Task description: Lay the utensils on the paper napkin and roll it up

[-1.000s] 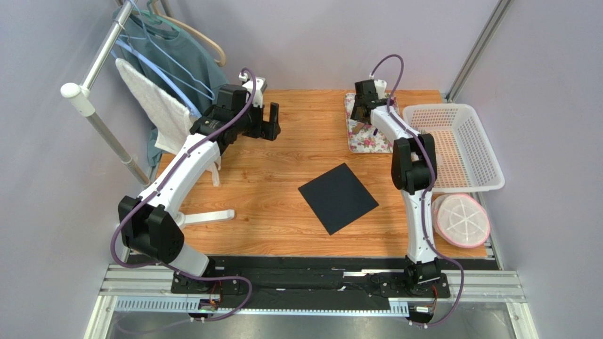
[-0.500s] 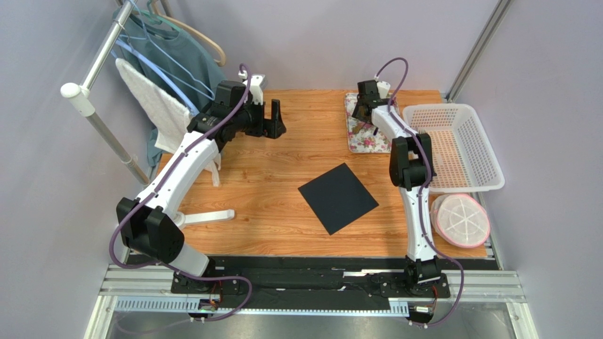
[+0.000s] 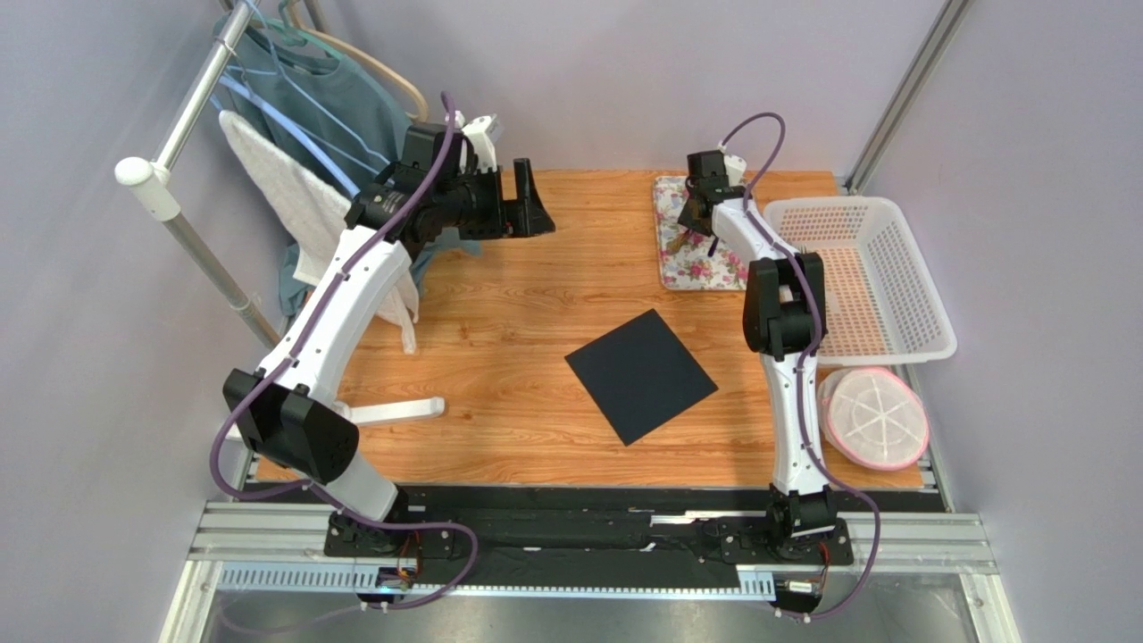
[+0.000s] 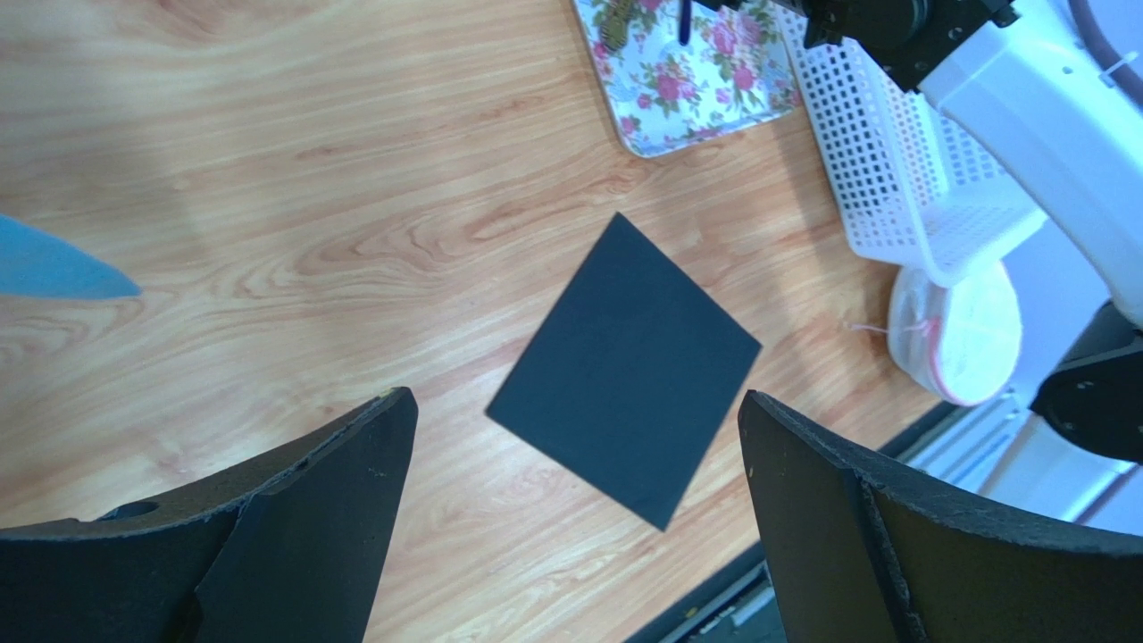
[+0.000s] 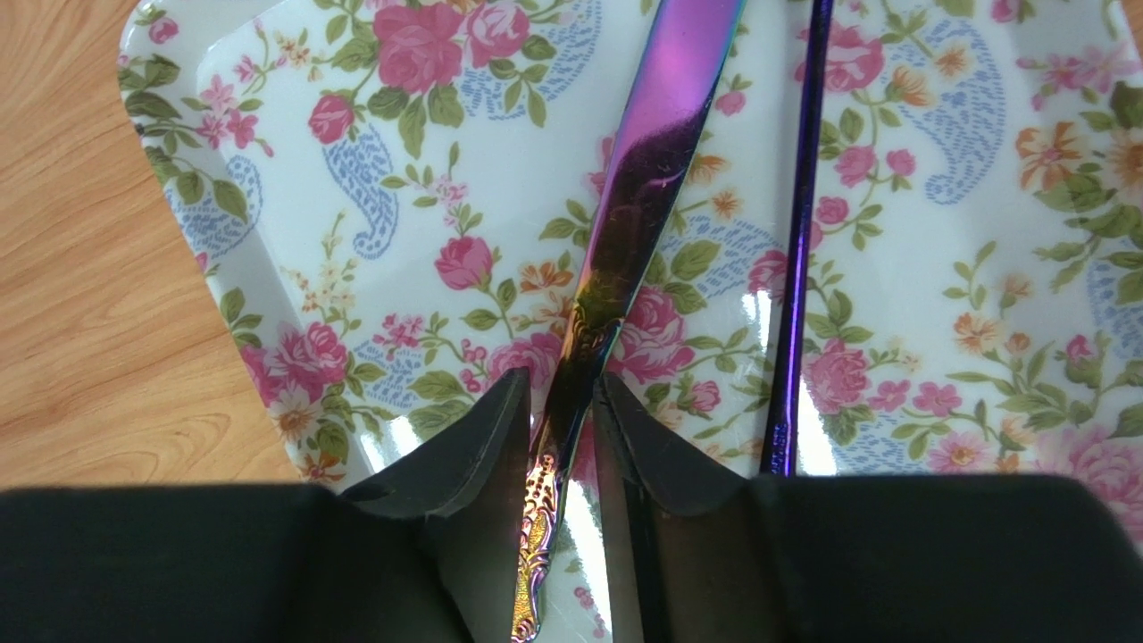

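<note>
The black paper napkin [image 3: 640,374] lies flat as a diamond on the wooden table, and shows between the fingers in the left wrist view [image 4: 624,369]. Two glossy purple utensils lie on the floral mat [image 3: 698,265] at the back right. My right gripper [image 3: 699,215] is down on the mat [image 5: 403,201], its gripper [image 5: 561,402] closing around the handle of the wider purple utensil [image 5: 644,174]. A slimmer purple utensil [image 5: 802,241] lies beside it to the right. My left gripper [image 3: 519,204] hangs open and empty high over the back left of the table [image 4: 577,415].
A white mesh basket [image 3: 865,275] stands right of the mat. A round pink-and-white lid [image 3: 872,415] lies in front of it. A clothes rack [image 3: 175,188] with a towel and a teal garment stands at the far left.
My left arm has lifted and swung its open gripper up and to the right. My right gripper has lowered slightly over the mat and closed further.
</note>
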{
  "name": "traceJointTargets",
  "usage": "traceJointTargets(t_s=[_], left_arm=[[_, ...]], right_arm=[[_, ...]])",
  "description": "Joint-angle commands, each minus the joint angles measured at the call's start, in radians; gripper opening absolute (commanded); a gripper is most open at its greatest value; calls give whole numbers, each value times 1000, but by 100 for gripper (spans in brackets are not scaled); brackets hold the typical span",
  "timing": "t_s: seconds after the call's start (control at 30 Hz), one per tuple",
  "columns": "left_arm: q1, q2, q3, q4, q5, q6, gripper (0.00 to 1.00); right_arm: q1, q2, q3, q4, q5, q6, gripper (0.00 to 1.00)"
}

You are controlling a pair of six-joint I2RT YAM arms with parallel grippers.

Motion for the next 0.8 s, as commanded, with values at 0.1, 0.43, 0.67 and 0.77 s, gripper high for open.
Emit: traceJointTargets(t_s=[0.1,0.43,0.67,0.77], left_arm=[[4,60,148,-105,124,-112,99],[32,45,126,-100,173,-118,99],[41,10,29,-80,135,-115,99],[41,8,23,-74,127,-112,99]], right_arm=[[1,7,-28,-61,-68,27,20],[2,11,-37,-110,-97,-2,7],[4,46,-15,-240,-100,-60,0],[5,51,5,-298,-124,-90,0]])
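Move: The knife lies in the flowered tray between my right fingers, its handle towards me; its middle is roughly 3 cm ahead of my fingertips, 1 cm to the right and 1 cm below. The dark thin utensil has its middle some 7 cm ahead and 5 cm right, and the tray's middle is about 4 cm right of my fingertips. From my left hand, the knife is about 26 cm ahead, 23 cm right and 28 cm down. I shut my right fingers from about a third open to closed, pinching the knife by its handle near the blade, easing about 1 cm left at the same height and then starting to draw back by about 1 cm. High over the table, my empty, wide-open left hand sways right and partly back, sinks a little at the end and tips down some 10 degrees. ##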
